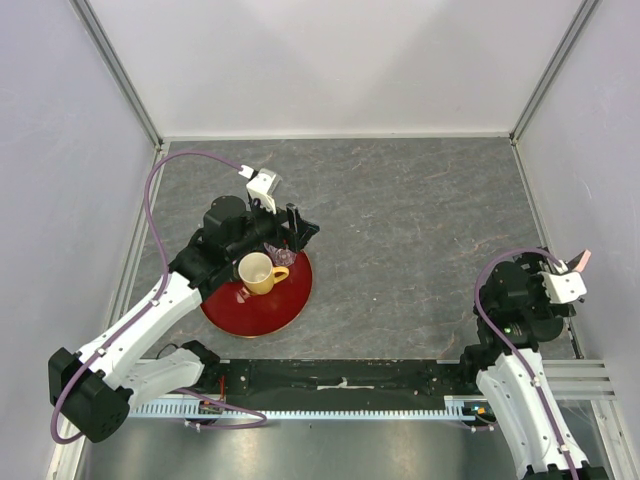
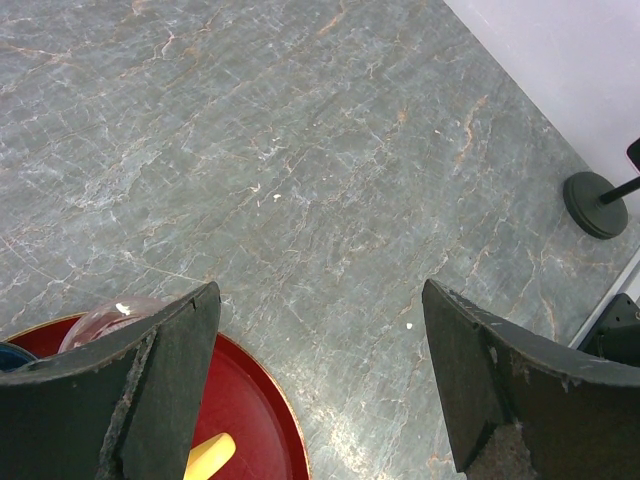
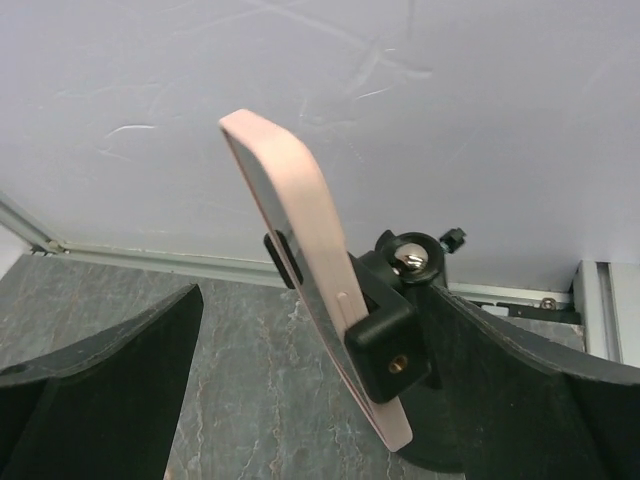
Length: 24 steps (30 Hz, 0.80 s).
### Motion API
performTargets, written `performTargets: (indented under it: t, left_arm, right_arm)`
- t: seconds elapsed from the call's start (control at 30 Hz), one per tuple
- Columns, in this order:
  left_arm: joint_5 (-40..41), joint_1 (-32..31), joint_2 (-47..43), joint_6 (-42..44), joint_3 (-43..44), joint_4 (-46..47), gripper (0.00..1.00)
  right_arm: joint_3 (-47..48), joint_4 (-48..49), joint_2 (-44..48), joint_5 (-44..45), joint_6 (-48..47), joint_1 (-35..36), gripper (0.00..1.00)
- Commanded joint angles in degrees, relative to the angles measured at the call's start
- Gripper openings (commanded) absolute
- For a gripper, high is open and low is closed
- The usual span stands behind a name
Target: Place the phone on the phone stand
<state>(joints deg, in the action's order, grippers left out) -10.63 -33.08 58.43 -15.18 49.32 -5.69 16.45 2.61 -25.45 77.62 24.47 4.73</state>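
Observation:
The phone (image 3: 300, 270), seen edge-on with its pink rim, stands tilted in the black clamp head (image 3: 385, 335) of the phone stand, close to the right wall. My right gripper (image 3: 315, 300) is open around it, with both fingers wide of the phone and the right finger (image 3: 520, 390) close behind the clamp. From above, only a pink corner of the phone (image 1: 581, 262) shows past the right gripper (image 1: 560, 275). The stand's round base (image 2: 597, 203) appears far off in the left wrist view. My left gripper (image 2: 320, 340) is open and holds nothing.
The left gripper (image 1: 290, 225) hovers over the far edge of a red round tray (image 1: 285, 300) that carries a yellow mug (image 1: 258, 272). A clear rounded object (image 2: 110, 318) sits on the tray by the left finger. White walls enclose the grey table (image 1: 400, 220).

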Motion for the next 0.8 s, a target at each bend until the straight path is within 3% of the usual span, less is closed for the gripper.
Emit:
performTargets:
  t: [0.0,0.6,0.77]
  left_arm:
    - [-0.1,0.3,-1.0,-0.8,0.2,1.8,0.87]
    - [0.0,0.3,-0.4,-0.8,0.1,1.7,0.87]
    - [0.1,0.3,-0.7,-0.7,0.2,1.8,0.87]
  right_arm:
    - [2.1,2.4,0.8,-2.2,-2.1,0.0,0.98]
    - [12.5,-8.1,3.4,-3.5,-4.9,-0.2,0.98]
    - [16.8,-8.9,5.2,-14.2,-7.5,-0.1,0.98]
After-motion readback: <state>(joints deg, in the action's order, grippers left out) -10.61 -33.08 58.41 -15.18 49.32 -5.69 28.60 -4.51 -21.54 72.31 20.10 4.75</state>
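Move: The right hand, already open, points at the right wall with the phone, set on the phone stand, just beyond its fingertips: the phone's middle lies about 4 cm to the right, 2 cm ahead and some 1 cm above. The stand's middle is roughly 5 cm to the right, 2 cm back and 6 cm lower. From the idle left hand the phone lies some 58 cm to the right, 8 cm back and 5 cm lower. With its fingers already wide open and kept so, the right hand first eases barely half a centimetre forward beside the phone, then goes straight up and speeds up as it climbs, about 7 cm in all, away from the phone and the stand's head. The wrist keeps the fingers aimed towards the right wall, swinging only about 5 degrees counter-clockwise and rolling about as much, and neither finger shows a hold on the phone or stand as the hand leaves. ##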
